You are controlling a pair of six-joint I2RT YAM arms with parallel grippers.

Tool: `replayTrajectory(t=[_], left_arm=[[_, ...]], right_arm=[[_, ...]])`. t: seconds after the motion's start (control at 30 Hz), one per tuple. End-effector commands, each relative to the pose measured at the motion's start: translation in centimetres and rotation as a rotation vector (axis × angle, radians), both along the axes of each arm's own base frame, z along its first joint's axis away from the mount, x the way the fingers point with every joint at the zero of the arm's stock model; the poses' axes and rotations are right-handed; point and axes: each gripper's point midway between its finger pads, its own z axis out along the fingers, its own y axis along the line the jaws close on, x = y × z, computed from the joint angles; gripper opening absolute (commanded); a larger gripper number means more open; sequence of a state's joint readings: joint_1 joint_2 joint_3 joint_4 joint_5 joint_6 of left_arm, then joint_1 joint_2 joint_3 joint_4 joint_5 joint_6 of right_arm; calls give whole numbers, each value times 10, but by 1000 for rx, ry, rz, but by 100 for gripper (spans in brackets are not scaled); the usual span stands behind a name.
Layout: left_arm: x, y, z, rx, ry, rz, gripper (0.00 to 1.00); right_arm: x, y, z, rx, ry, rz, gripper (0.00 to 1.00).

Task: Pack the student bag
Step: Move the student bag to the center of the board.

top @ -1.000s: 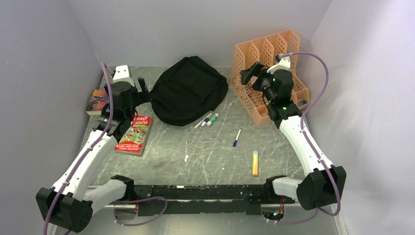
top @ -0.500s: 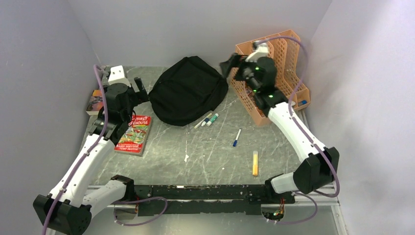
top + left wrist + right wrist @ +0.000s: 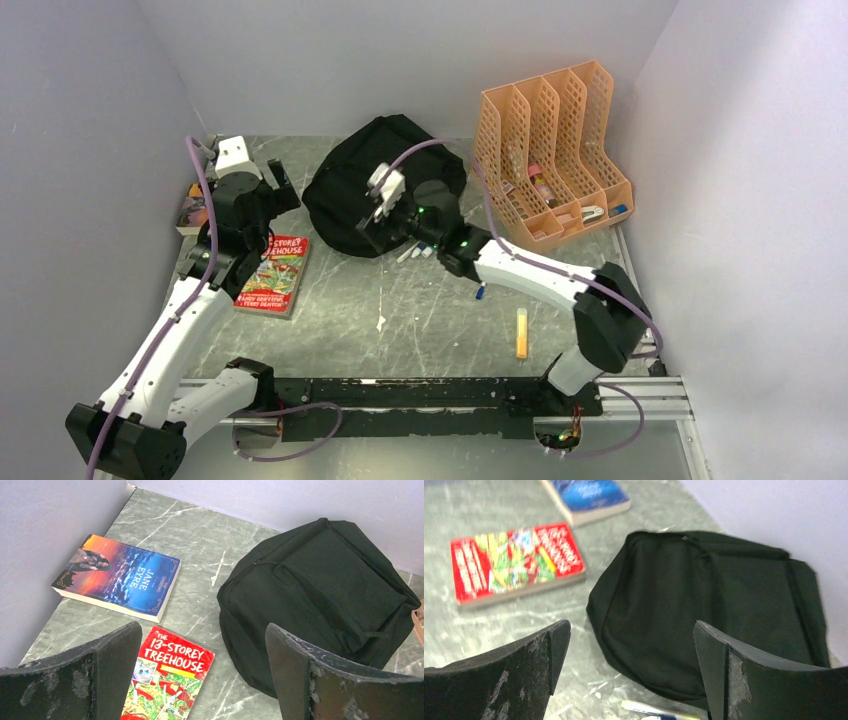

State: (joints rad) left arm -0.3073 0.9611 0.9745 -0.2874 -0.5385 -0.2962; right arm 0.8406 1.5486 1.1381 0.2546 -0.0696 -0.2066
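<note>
The student bag [image 3: 385,180] is a floppy black backpack lying shut at the back middle of the table. My left gripper [image 3: 283,186] hovers open just left of it, over the red book's top edge; in the left wrist view the bag [image 3: 320,595] lies ahead to the right of the open left gripper [image 3: 202,635]. My right gripper [image 3: 372,232] hangs open above the bag's near edge. In the right wrist view the bag [image 3: 704,610] fills the space ahead of the right gripper [image 3: 630,630], which holds nothing.
A red "13-Storey Treehouse" book [image 3: 273,273] and a "Jane Eyre" book [image 3: 195,205] lie at the left. Markers [image 3: 425,245], a blue pen [image 3: 484,281] and a yellow highlighter [image 3: 521,333] lie in front of the bag. An orange mesh organiser [image 3: 550,150] stands back right.
My right arm has swung left from the orange organiser, across the bag, to the bag's near edge. The left gripper has shifted only slightly to the left.
</note>
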Motion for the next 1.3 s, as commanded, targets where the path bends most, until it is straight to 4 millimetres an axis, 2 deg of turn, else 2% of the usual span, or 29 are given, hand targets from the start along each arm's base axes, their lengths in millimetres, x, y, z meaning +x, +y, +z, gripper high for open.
replayTrajectory(t=[0.0, 0.1, 0.27, 0.47, 0.7, 0.87, 1.0, 1.1, 1.17, 1.27], left_arm=[[-4, 6, 22, -18, -48, 26, 98], [-5, 5, 23, -19, -52, 23, 98], [-4, 5, 23, -17, -52, 23, 97], [-4, 5, 21, -13, -48, 16, 98], [-3, 5, 20, -7, -43, 20, 98], [-3, 4, 19, -8, -41, 16, 98], [-3, 5, 19, -4, -40, 21, 98], [-3, 6, 19, -1, -37, 23, 98], [-2, 6, 18, 1, -35, 26, 98], [-1, 6, 15, 0, -27, 31, 98]], right_arm=[[-9, 28, -29, -117, -145, 150, 97], [-10, 42, -59, -172, -105, 194, 95], [4, 57, -101, -272, -105, 175, 96], [20, 74, -136, -339, -138, 177, 98], [37, 84, -172, -445, -148, 176, 91], [50, 84, -186, -480, -173, 150, 77], [62, 84, -192, -515, -187, 111, 55], [69, 83, -183, -494, -216, 80, 41], [73, 82, -176, -495, -224, 72, 24], [79, 82, -155, -477, -234, 61, 8]])
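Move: The student bag lies flat with its middle about 15 cm ahead of the right hand, roughly 1 cm to its right and 21 cm below. On the table, the red Treehouse book is some 22 cm to that hand's left and 5 cm back, and the markers about 11 cm right and 2 cm ahead. From the left hand, the bag's middle is about 18 cm ahead, 25 cm right and 25 cm below. The right hand sinks about 20 cm, drifting left, then forward, rolls 30 degrees and pinches the bag's near-left edge. ##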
